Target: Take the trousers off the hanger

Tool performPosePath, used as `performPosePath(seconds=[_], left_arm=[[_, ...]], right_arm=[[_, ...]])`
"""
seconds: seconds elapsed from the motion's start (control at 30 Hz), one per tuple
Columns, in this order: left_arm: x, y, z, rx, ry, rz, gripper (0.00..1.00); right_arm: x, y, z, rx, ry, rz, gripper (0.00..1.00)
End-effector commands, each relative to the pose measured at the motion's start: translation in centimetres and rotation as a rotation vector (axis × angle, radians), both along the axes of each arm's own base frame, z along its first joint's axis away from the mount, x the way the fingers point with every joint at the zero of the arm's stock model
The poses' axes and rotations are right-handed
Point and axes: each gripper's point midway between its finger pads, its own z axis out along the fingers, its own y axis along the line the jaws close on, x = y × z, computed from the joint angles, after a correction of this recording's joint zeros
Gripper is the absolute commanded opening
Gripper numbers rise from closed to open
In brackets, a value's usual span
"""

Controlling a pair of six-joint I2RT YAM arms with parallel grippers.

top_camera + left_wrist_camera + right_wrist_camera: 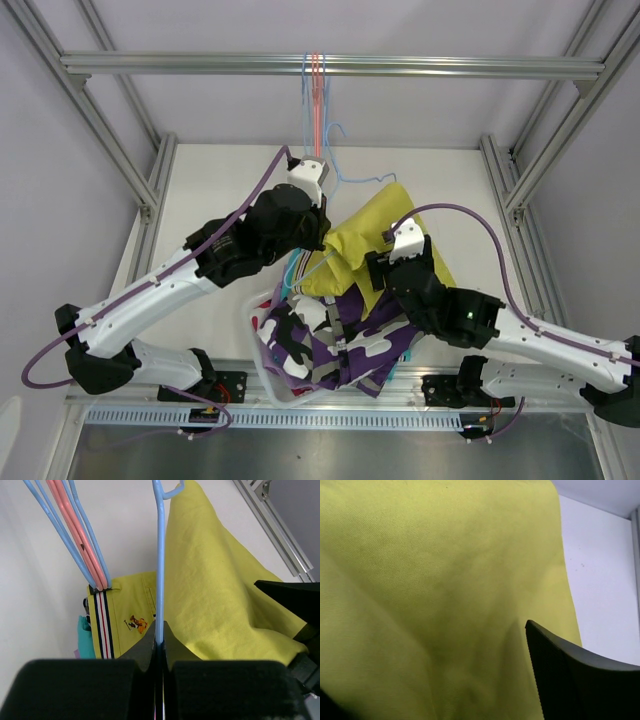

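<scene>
The mustard yellow shorts [375,235] hang on a light blue hanger [160,565] over the table. My left gripper [160,630] is shut on the hanger's thin wire, just above the shorts' waistband with its striped side band [102,625]. In the top view the left gripper [312,222] is at the shorts' left edge. My right gripper [385,262] is on the shorts' right side. In the right wrist view it [425,655] is open, with yellow cloth [435,580] filling the space between its fingers [570,670]. The purple-black-white camouflage shorts [330,345] lie below in a basket.
Several empty pink and blue hangers [315,80] hang from the top rail [450,66], and also show in the left wrist view [75,535]. A white basket [262,372] holds removed shorts at the near edge. Teal cloth [84,635] shows below. Frame posts [515,180] stand either side.
</scene>
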Motion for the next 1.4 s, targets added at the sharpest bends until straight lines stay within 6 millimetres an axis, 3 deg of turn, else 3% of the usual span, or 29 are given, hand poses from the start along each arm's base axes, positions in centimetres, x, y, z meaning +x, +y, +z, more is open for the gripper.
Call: performPosePath(seconds=[0.0, 0.13, 0.23, 0.3, 0.33, 0.4, 0.47, 0.57, 0.6, 0.67, 0.7, 0.77, 0.8, 0.93, 1.17, 1.37], left_arm=[[1.2, 0.5, 2.2, -0.043, -0.073, 0.048, 0.0], [1.2, 0.3, 2.3, -0.046, -0.074, 0.042, 0.0], [1.1, 0.1, 2.1, -0.042, -0.067, 0.035, 0.0], [1.1, 0.1, 2.1, -0.045, -0.066, 0.034, 0.01], [1.1, 0.1, 2.0, -0.044, -0.063, 0.035, 0.0], [1.1, 0.0, 1.9, -0.042, -0.061, 0.035, 0.0], [1.1, 0.1, 2.0, -0.045, -0.063, 0.037, 0.0], [1.0, -0.2, 1.9, -0.049, -0.054, 0.02, 0.0], [1.0, -0.4, 1.7, -0.048, -0.049, 0.016, 0.0], [0.8, -0.7, 1.5, -0.045, -0.043, 0.001, 0.0], [0.8, -0.8, 1.4, -0.042, -0.042, -0.007, 0.0], [0.6, -1.3, 1.2, -0.035, -0.04, -0.036, 0.01], [0.5, -1.5, 1.0, -0.027, -0.039, -0.048, 0.01], [0.0, -2.2, 0.9, -0.006, -0.056, -0.084, 0.01], [-2.2, -4.1, 0.6, 0.113, -0.158, -0.174, 0.01], [-4.8, -6.7, -1.2, 0.242, -0.22, -0.253, 0.0]], right_arm=[[1.6, -0.5, 1.7, 0.052, -0.094, -0.112, 0.75], [2.0, -0.5, 2.3, 0.078, -0.117, -0.119, 0.58], [2.1, -0.4, 3.2, 0.095, -0.129, -0.108, 0.33], [2.0, -0.4, 3.9, 0.102, -0.128, -0.093, 0.24], [1.9, -0.5, 4.3, 0.112, -0.127, -0.086, 0.11], [1.9, -0.7, 5.5, 0.125, -0.129, -0.083, 0.0], [2.0, -1.2, 6.6, 0.138, -0.133, -0.087, 0.0], [1.7, -2.0, 9.9, 0.175, -0.167, -0.085, 0.0], [1.6, -2.5, 11.9, 0.203, -0.186, -0.088, 0.0], [1.5, -3.2, 13.7, 0.195, -0.205, -0.097, 0.0], [1.3, -3.9, 16.2, 0.232, -0.231, -0.107, 0.0], [1.3, -4.5, 17.9, 0.227, -0.248, -0.126, 0.0], [1.0, -5.2, 20.1, 0.264, -0.27, -0.133, 0.0], [0.7, -6.9, 23.7, 0.277, -0.319, -0.158, 0.0], [-0.5, -10.2, 28.9, 0.333, -0.386, -0.202, 0.0], [-1.9, -13.9, 31.4, 0.368, -0.417, -0.235, 0.0]])
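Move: The yellow trousers, draped on the blue hanger, have their middle about 3 cm ahead of the open right hand and 3 cm to its left, roughly at its height. The hanger's middle lies some 8 cm left and 5 cm ahead, about 3 cm higher; the purple camouflage trousers lie roughly 11 cm back, 8 cm left and 18 cm below. From the left hand, which holds the hanger, the yellow trousers sit about 7 cm right, 1 cm ahead, some 6 cm lower. The yellow trousers are pinched as the right fingers ease a little forward and shut on the cloth, then hauled steeply up by about 27 cm and some 10 cm to the right, the hand tipping upward about 20 degrees. The left hand keeps its grip on the blue hanger, stays nearly still at first, then swings right and back about 7 cm, turning clockwise. ##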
